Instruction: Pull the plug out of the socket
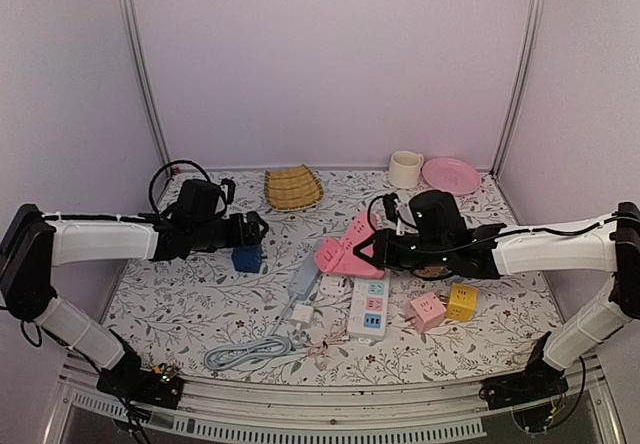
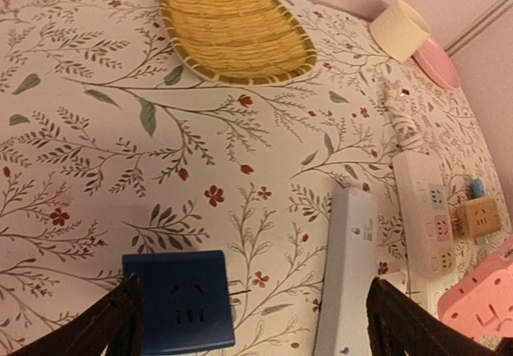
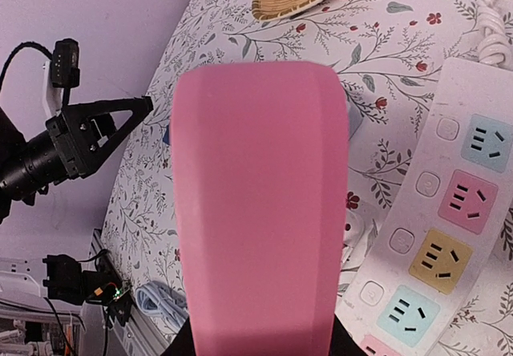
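Observation:
The plug is a pink adapter, still plugged into the socket. My left gripper (image 1: pixel 255 230) (image 2: pixel 252 324) hangs open over the flowered cloth, a dark blue cube close by its left finger (image 2: pixel 120 316). A long white strip with pastel outlets (image 1: pixel 369 306) (image 2: pixel 429 212) (image 3: pixel 449 236) lies on the cloth, and nothing is plugged into the outlets I see. My right gripper (image 1: pixel 388 250) (image 3: pixel 256 348) is shut on the socket, a flat pink power strip (image 1: pixel 345 249) (image 3: pixel 260 204), held tilted above the white strip's far end.
A slim grey-blue strip (image 1: pixel 303 276) (image 2: pixel 349 276) lies between the blue cube and the white strip, its coiled cable (image 1: pixel 245 354) near the front. Pink (image 1: pixel 427 312) and yellow (image 1: pixel 461 301) cube adapters sit right of the white strip. A bamboo tray (image 1: pixel 293 187), cup (image 1: pixel 405 169) and pink plate (image 1: pixel 450 174) stand at the back.

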Controlling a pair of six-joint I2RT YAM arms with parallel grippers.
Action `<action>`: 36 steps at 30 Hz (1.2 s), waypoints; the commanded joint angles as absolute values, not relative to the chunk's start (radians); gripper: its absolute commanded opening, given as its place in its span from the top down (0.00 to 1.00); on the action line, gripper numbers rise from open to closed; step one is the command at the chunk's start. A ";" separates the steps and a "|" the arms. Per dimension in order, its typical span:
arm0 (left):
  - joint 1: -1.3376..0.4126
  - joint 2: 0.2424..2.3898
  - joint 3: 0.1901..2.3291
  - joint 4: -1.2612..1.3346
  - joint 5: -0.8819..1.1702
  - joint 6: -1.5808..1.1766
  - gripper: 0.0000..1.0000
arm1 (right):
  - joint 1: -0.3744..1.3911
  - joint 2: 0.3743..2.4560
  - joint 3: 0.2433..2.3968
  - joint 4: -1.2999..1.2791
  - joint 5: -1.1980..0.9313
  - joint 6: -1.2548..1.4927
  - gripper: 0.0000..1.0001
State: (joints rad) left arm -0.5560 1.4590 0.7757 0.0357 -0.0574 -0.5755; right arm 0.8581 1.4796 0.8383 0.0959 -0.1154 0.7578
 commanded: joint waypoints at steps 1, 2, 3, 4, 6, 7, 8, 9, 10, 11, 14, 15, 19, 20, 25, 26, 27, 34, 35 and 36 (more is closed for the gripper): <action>-0.618 1.437 0.781 0.135 0.122 -0.486 0.03 | 0.863 1.466 0.870 0.190 -0.195 0.705 0.96; -0.630 1.436 0.783 0.163 0.167 -0.473 0.03 | 0.863 1.468 0.874 0.195 -0.210 0.697 0.96; -0.643 1.436 0.784 0.191 0.213 -0.464 0.04 | 0.863 1.469 0.876 0.203 -0.226 0.684 0.96; -0.652 1.436 0.784 0.217 0.258 -0.456 0.04 | 0.862 1.468 0.877 0.216 -0.246 0.673 0.96; -0.662 1.443 0.788 0.267 0.353 -0.445 0.04 | 0.863 1.463 0.879 0.233 -0.282 0.651 0.96; -0.667 1.449 0.794 0.281 0.393 -0.439 0.04 | 0.864 1.457 0.878 0.245 -0.301 0.642 0.96; -0.674 1.454 0.802 0.291 0.424 -0.433 0.05 | 0.863 1.451 0.878 0.251 -0.317 0.630 0.96; -0.682 1.459 0.807 0.301 0.461 -0.424 0.05 | 0.863 1.445 0.876 0.254 -0.329 0.624 0.96; -0.690 1.462 0.811 0.315 0.491 -0.418 0.05 | 0.863 1.437 0.876 0.255 -0.336 0.610 0.96; -0.697 1.463 0.813 0.330 0.519 -0.413 0.05 | 0.863 1.430 0.877 0.254 -0.338 0.602 0.96; -0.710 1.476 0.823 0.362 0.608 -0.408 0.06 | 0.863 1.408 0.875 0.252 -0.353 0.575 0.96; -0.713 1.480 0.827 0.368 0.627 -0.408 0.07 | 0.862 1.400 0.873 0.250 -0.357 0.569 0.96; -0.734 1.504 0.848 0.368 0.670 -0.398 0.12 | 0.861 1.376 0.874 0.251 -0.378 0.549 0.96; -0.739 1.510 0.851 0.368 0.676 -0.396 0.14 | 0.861 1.374 0.875 0.252 -0.383 0.546 0.96; -0.758 1.507 0.853 0.382 0.696 -0.392 0.26 | 0.858 1.359 0.869 0.246 -0.368 0.544 0.96; -0.760 1.503 0.853 0.381 0.695 -0.392 0.29 | 0.856 1.354 0.865 0.245 -0.361 0.544 0.96; -0.760 1.498 0.853 0.378 0.692 -0.392 0.32 | 0.851 1.347 0.859 0.244 -0.352 0.547 0.96; -0.771 1.481 0.863 0.334 0.678 -0.374 0.47 | 0.817 1.325 0.830 0.231 -0.307 0.579 0.96; -0.775 1.481 0.866 0.328 0.674 -0.372 0.49 | 0.816 1.326 0.830 0.228 -0.303 0.581 0.96; -0.779 1.482 0.868 0.326 0.673 -0.370 0.52 | 0.816 1.328 0.829 0.225 -0.298 0.584 0.96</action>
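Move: The small pink plug, seated on the end of the pink socket that the right hand already holds in the air, is about 18 cm to the right and 7 cm back from the open left hand, roughly level with it. The blue box lies about 9 cm under the left hand, 1 cm back. The grey bar is some 6 cm back, 14 cm right, and the white adaptor 8 cm back, 20 cm right, both about 11 cm down. From the right hand the plug lies some 10 cm left, 1 cm back, 1 cm lower. The left fingers arrive on either side of the pink plug and close to about half open, but no squeeze can be made out yet. The hand swings there rightward some 16 cm, also back and up, turning about 50 degrees clockwise. The right hand keeps its grip on the socket and raises it about 7 cm, drawing slightly back and turning it counter-clockwise. ##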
